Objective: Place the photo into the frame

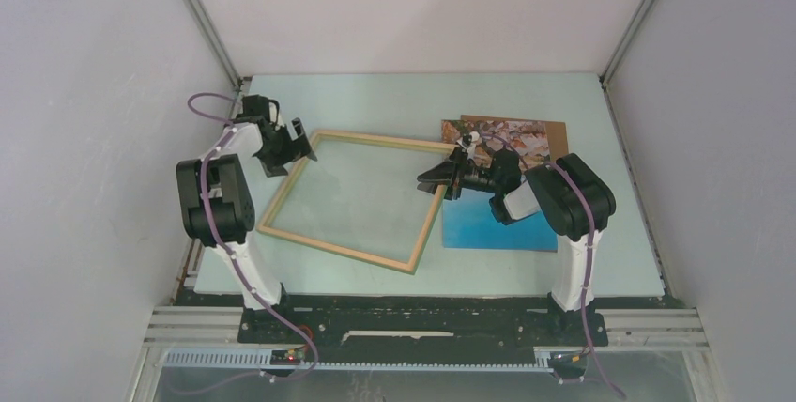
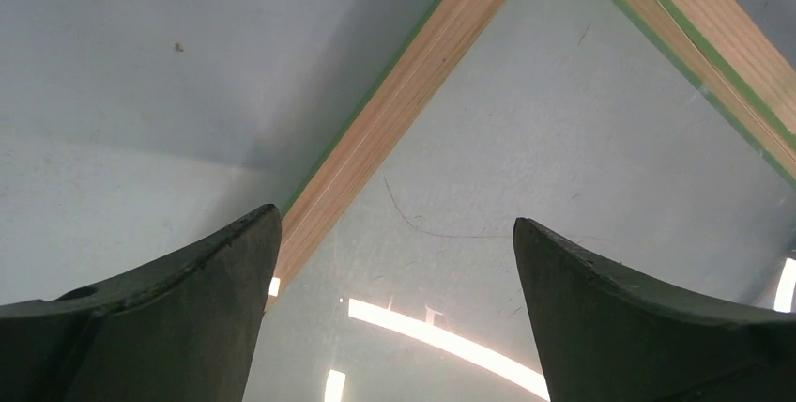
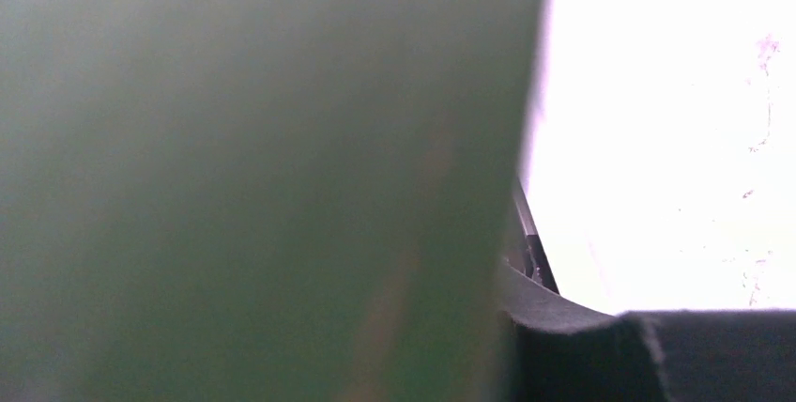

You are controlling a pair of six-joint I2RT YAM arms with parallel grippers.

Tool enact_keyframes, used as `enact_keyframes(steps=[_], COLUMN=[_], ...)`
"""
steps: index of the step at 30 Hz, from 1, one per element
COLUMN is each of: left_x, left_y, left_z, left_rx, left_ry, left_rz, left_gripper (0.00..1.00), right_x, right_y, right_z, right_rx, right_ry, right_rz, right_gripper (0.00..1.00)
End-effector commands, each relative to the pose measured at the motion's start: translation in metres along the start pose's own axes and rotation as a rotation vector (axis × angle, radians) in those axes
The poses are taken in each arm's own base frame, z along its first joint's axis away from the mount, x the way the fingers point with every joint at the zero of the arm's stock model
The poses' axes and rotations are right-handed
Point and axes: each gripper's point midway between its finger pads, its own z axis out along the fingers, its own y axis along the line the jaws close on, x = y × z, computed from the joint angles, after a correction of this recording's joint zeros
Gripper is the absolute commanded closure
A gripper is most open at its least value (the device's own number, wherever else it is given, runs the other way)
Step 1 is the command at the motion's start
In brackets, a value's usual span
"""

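Note:
The frame (image 1: 338, 245) lies askew, its right side held up off the table, with its pale wood face up, and its pane mirrors the lamps. My left gripper (image 1: 306, 148) hovers open over the frame's far left corner. In the left wrist view the gripper (image 2: 394, 224) straddles the pane beside the wooden rail (image 2: 404, 92). My right gripper (image 1: 435, 179) is shut on the frame's right rail. A blurred green face of the frame (image 3: 263, 177) fills the right wrist view, against one dark finger (image 3: 582, 346). The photo (image 1: 493, 228) lies flat under the right arm, blue water near, rocks far.
A plain brown board (image 1: 557, 130) peeks out from under the photo's far right corner. A pale green mat (image 1: 375, 101) covers the table. White walls with metal posts close in the back and both sides.

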Motion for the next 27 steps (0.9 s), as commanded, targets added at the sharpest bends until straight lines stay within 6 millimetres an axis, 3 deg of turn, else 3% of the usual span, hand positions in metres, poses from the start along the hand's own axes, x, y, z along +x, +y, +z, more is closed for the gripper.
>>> enact_keyframes(steps=[1,18,27], left_x=[-0.004,0.022,0.030], left_y=[-0.016,-0.062,-0.073], left_z=[-0.002,-0.021,-0.032], left_rx=[0.036,0.129,0.195], left_ry=[0.001,0.028,0.037], left_rz=[0.016,0.126,0.123], left_gripper=[0.00,0.00,0.01], right_x=[0.006,0.006,0.007], right_y=[0.032,0.032,0.029], right_z=[0.002,0.003,0.004], right_rx=[-0.077,-0.075,-0.072], right_ry=[0.035,0.037,0.039], right_rz=[-0.089,-0.083,-0.079], right_gripper=[0.54,0.56,0.55])
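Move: The left hand, low and open, has the middle of the frame's left side about 4 cm back, 3 cm to its left and roughly 1 cm below; the frame's far left corner is some 6 cm ahead and 4 cm to its right, at like height. The right hand still holds the frame's right side between its fingers; the photo's middle lies about 16 cm to its right, level fore-and-aft, some 10 cm lower. The open left hand nudges the frame's left side rightward, then rises clear, travelling about 5 cm right. ##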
